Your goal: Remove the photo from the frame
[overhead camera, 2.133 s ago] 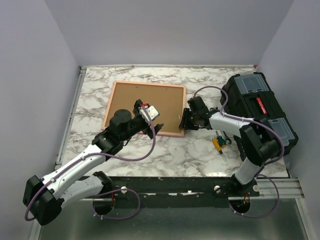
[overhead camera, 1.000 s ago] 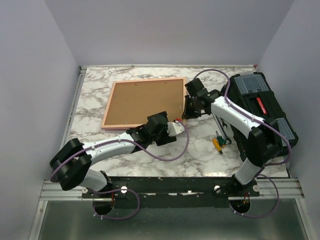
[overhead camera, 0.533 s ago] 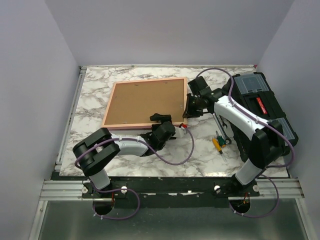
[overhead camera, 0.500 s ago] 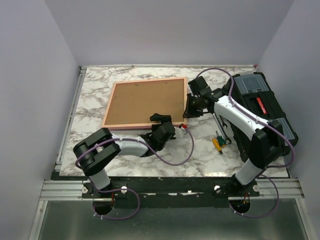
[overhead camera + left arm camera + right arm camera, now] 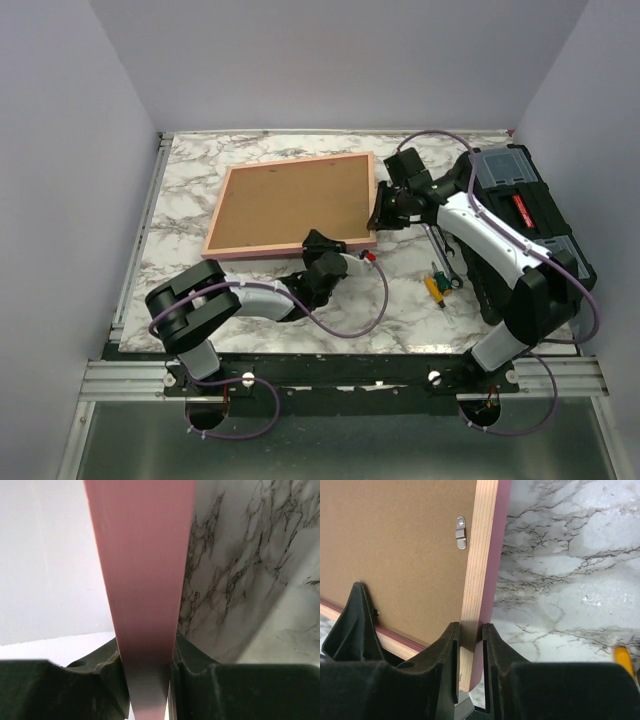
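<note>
The frame (image 5: 290, 203) lies back-up, its brown board facing the top camera inside thin pink rails. The photo is hidden beneath the board. My left gripper (image 5: 318, 243) is shut on the frame's near rail close to the right corner. In the left wrist view the pink rail (image 5: 145, 580) runs up between the closed black pads of the left gripper (image 5: 146, 680). My right gripper (image 5: 378, 218) is shut on the right rail. The right wrist view has the right gripper (image 5: 469, 655) pinching the wooden rail (image 5: 479, 555), with a metal turn clip (image 5: 461, 532) on the board above it.
A black toolbox (image 5: 520, 215) fills the table's right side, close behind the right arm. A small yellow tool (image 5: 436, 285) and a green one lie on the marble by the toolbox. Walls border the table on the left, back and right.
My left gripper moved in to the frame's near rail and closed on it. The right gripper, still shut on the right rail, shifted slightly right and back with the frame.
</note>
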Robot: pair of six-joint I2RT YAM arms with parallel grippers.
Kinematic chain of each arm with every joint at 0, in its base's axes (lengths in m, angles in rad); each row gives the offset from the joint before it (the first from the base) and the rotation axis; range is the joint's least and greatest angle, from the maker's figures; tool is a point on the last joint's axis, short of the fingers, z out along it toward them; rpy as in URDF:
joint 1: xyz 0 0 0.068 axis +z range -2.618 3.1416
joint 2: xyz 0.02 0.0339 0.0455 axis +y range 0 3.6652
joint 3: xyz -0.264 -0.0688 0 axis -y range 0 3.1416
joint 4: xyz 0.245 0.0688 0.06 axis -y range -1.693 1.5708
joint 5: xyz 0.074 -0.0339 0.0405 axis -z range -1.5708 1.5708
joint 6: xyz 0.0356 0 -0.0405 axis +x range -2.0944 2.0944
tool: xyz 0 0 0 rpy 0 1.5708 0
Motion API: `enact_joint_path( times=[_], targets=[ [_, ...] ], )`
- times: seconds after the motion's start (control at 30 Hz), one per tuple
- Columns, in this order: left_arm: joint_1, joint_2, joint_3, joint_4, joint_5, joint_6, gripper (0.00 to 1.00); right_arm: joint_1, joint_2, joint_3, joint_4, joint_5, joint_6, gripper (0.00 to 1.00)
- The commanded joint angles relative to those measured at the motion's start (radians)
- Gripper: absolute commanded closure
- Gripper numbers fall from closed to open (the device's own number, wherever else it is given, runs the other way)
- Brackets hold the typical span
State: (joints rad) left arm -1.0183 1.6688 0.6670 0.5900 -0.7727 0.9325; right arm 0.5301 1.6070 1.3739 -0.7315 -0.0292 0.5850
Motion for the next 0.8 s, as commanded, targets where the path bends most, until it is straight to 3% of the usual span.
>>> enact_joint_path(
  times=[0.0, 0.07, 0.13, 0.37, 0.53, 0.63, 0.77],
  targets=[
    [-0.041, -0.082, -0.017, 0.060, -0.058, -0.049, 1.00, 0.001, -0.087, 0.101, 0.016, -0.027, -0.074, 0.67],
    [-0.054, -0.113, -0.013, 0.024, -0.079, -0.069, 1.00, 0.001, -0.116, 0.165, -0.016, 0.038, -0.101, 0.48],
    [-0.067, -0.146, -0.008, -0.009, -0.100, -0.086, 1.00, 0.001, -0.151, 0.227, -0.049, 0.124, -0.125, 0.40],
    [-0.080, -0.298, 0.130, -0.389, -0.112, -0.260, 1.00, 0.001, -0.352, 0.292, -0.060, 0.412, -0.128, 0.34],
    [-0.080, -0.384, 0.265, -0.632, -0.077, -0.406, 1.00, 0.000, -0.485, 0.239, -0.003, 0.450, -0.148, 0.34],
    [-0.079, -0.379, 0.393, -0.897, -0.023, -0.537, 1.00, 0.000, -0.506, 0.214, -0.003, 0.456, -0.154, 0.34],
    [-0.080, -0.380, 0.510, -1.093, 0.038, -0.673, 1.00, 0.001, -0.494, 0.186, -0.015, 0.447, -0.152, 0.33]
  ],
)
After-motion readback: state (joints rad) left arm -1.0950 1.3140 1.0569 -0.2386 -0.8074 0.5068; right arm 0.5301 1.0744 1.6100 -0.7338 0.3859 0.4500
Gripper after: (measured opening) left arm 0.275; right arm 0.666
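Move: Both grippers have the face-down frame clamped at 0.0: the left on its near edge, with the frame's middle about 8 cm ahead and 6 cm to the left, roughly level; the right on its right edge, with that middle about 4 cm ahead, 16 cm left and 3 cm below. From the right hand the toolbox sits some 29 cm right and 2 cm back, about 6 cm lower; the wrenches lie about 14 cm right, 5 cm back and 11 cm lower. The right fingers open and come free of the frame's right edge, and that hand climbs quickly away, almost 30 cm up and then some 11 cm to its right and a little back, tipping its fingers up from steeply down to about level. The left keeps its pinch on the near edge, drawing back about 4 cm, then raising it about 14 cm and rolling its right side up nearly 20 degrees. ##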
